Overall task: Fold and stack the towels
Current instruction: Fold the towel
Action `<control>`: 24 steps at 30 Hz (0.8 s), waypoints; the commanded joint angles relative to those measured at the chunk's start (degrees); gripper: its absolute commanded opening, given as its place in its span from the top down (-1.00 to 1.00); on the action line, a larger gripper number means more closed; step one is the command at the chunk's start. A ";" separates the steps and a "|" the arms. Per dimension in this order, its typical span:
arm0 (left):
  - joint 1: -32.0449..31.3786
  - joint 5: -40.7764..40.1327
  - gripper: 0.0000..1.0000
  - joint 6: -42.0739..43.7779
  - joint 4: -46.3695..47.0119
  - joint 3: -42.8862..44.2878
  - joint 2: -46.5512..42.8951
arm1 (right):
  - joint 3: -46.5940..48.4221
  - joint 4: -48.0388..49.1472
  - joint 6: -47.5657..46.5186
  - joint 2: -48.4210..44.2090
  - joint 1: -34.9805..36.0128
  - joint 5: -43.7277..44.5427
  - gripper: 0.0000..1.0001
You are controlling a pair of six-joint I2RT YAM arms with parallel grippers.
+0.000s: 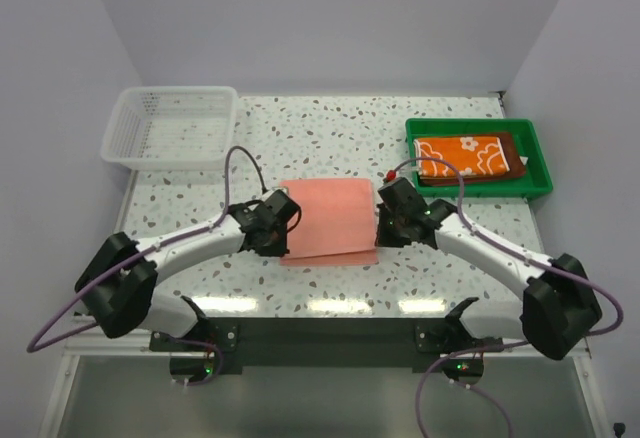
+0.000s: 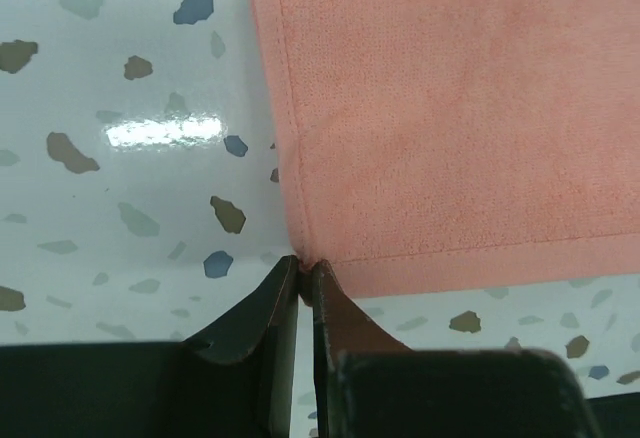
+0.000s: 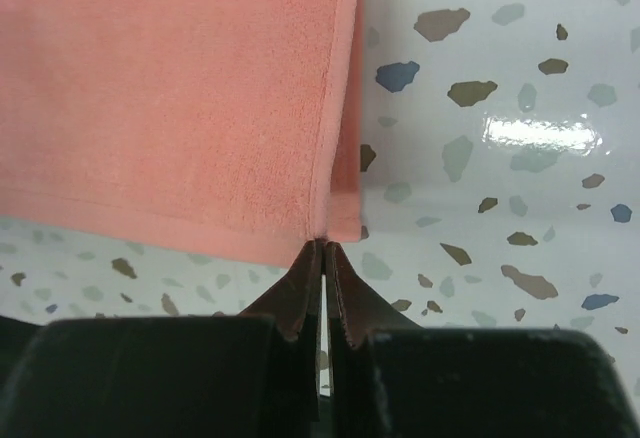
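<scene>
A salmon pink towel (image 1: 328,218) lies in the middle of the table between my two grippers. My left gripper (image 1: 281,226) is shut on the towel's near left corner; the left wrist view shows the corner (image 2: 305,258) pinched at the fingertips. My right gripper (image 1: 383,224) is shut on the near right corner, seen in the right wrist view (image 3: 325,242) with the cloth edge lifted a little off the table. An orange towel with white flowers (image 1: 462,154) lies folded on a dark brown towel (image 1: 516,161) in the green tray (image 1: 540,183). No hot pink towel shows.
A white mesh basket (image 1: 172,126) stands at the back left. The green tray stands at the back right. The speckled table (image 1: 330,128) has walls on three sides.
</scene>
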 commanded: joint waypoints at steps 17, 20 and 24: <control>-0.60 3.01 1.00 -1.15 2.02 -6.57 0.53 | -10.09 4.84 2.01 2.27 1.23 -3.31 1.00; -0.77 3.80 1.00 -1.50 2.47 -7.72 0.45 | -10.71 4.84 2.01 3.16 1.67 -3.31 1.00; -0.86 3.80 0.84 -1.76 1.50 -7.89 -1.04 | -10.36 3.27 2.01 1.93 2.20 -3.31 0.92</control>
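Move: The peach towel's upper near edge is already pinched at both corners. The bottom layer's near-left corner lies about 2 cm back from the left hand and 2 cm below; its near-right corner is some 3 cm back from the right hand and 5 cm down. The towel's middle is about 6 cm ahead of the right hand and 9 cm to its left. The green bin stands roughly 21 cm ahead of that hand and 20 cm to its right. The towel's pinched near edge gets a quick upward flick of about 2 cm from both hands, then is drawn back towards the robot and laid down to the table. The right hand ends some 5 cm lower and 4 cm back, tipping its fingers slightly back towards the base; the left goes about 2 cm down and back. Both keep their pinch. ##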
